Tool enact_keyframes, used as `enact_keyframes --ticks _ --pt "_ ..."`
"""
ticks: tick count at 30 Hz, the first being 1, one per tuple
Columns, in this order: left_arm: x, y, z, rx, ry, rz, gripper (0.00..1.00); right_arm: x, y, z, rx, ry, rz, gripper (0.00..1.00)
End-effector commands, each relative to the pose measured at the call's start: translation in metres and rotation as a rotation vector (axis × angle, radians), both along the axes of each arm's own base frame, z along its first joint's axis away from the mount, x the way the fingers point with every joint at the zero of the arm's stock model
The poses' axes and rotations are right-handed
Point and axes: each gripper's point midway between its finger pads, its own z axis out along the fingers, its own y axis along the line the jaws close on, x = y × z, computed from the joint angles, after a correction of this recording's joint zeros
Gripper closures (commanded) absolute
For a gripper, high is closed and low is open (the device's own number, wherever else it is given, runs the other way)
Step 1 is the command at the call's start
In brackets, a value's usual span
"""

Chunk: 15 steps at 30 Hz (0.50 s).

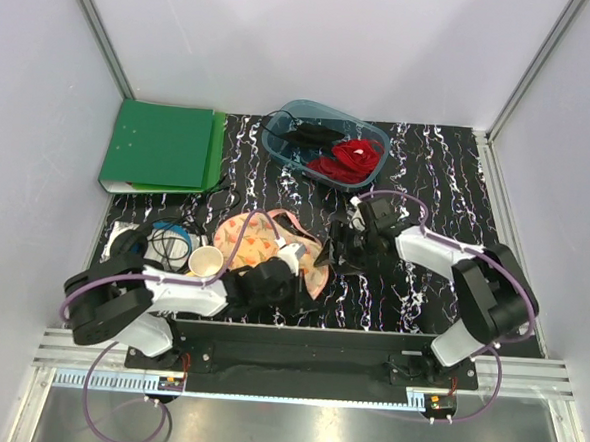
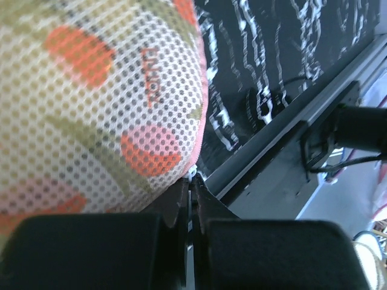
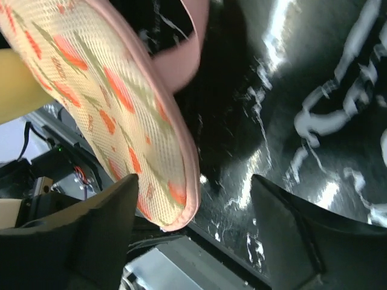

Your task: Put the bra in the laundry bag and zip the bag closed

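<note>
The laundry bag [image 1: 259, 241] lies at the table's front middle, peach-pink mesh with orange-red print and pink trim. It fills the upper left of the left wrist view [image 2: 91, 103]. My left gripper [image 2: 193, 181] is shut on the bag's trimmed edge, with a small white piece caught at the fingertips. It sits at the bag's near right side [image 1: 292, 269]. My right gripper [image 3: 193, 211] stands open just right of the bag [image 1: 341, 246]. The bag's pink edge [image 3: 181, 199] hangs between its fingers, nearer the left one. The bra can't be made out.
A blue-grey tub [image 1: 372, 136] at the back holds a red garment [image 1: 351, 156] and a black garment [image 1: 305, 133]. A green binder [image 1: 159, 148] lies at the back left. A paper cup [image 1: 205, 263] and tangled cables [image 1: 169, 238] sit left of the bag. The front rail [image 1: 298, 333] runs close in front of both grippers.
</note>
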Motion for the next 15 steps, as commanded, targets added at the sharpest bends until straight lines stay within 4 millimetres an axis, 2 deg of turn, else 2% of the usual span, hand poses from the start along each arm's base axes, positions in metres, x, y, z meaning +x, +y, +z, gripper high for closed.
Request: enact_keyframes --ticks 1,2,3,4,5,7,10,13,15 --pt "0.012 -0.041 0.038 -0.146 -0.044 -0.033 1.00 -0.015 -0.021 0.024 -0.028 -0.034 -0.085 0.14" --pt "0.013 -0.043 0.040 -0.150 -0.046 -0.035 1.00 -0.025 -0.026 0.019 -0.033 -0.008 -0.115 0.01" --pt "0.013 -0.044 0.039 -0.146 -0.044 -0.040 1.00 -0.029 -0.027 0.021 -0.015 -0.006 -0.131 0.00" --pt "0.012 -0.045 0.039 -0.150 -0.044 -0.044 1.00 -0.027 -0.023 0.035 0.047 -0.057 -0.141 0.00" --pt "0.013 -0.046 0.040 -0.153 -0.044 -0.046 1.00 -0.042 -0.023 0.027 0.085 0.001 -0.165 0.01" --pt "0.012 -0.046 0.039 -0.151 -0.042 -0.047 1.00 -0.050 -0.019 0.030 0.165 -0.031 -0.181 0.00" --pt "0.012 -0.046 0.038 -0.151 -0.038 -0.046 1.00 -0.053 -0.007 0.035 0.231 -0.057 -0.202 0.00" --pt "0.011 -0.045 0.039 -0.156 -0.035 -0.047 1.00 -0.054 0.003 0.030 0.246 -0.066 -0.232 0.00" --pt "0.011 -0.045 0.041 -0.160 -0.035 -0.044 1.00 -0.051 0.002 0.022 0.253 -0.065 -0.290 0.06"
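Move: The left hand already pinches the bag's near right corner, where the zip ends. For the empty right hand that corner is the goal, some 11 cm back and 6 cm to its left, about level with it. The bag's middle lies roughly 15 cm to the right hand's left and 1 cm ahead, a little lower; the loose pink strap is about 9 cm ahead and 9 cm to its left, near the table. The right hand, clear of the bag, swings back about 8 cm towards the corner in the left fingers, arching up some 2 cm and sinking again on the way, while its fingers spread from mostly to fully open and the wrist turns about 10 degrees clockwise. The left hand keeps its pinch on the corner and brings it some 2.5 cm to the right and about 1 cm up to meet the other hand, then holds still as the right fingers come close around the zip end, with no grip taken yet. ##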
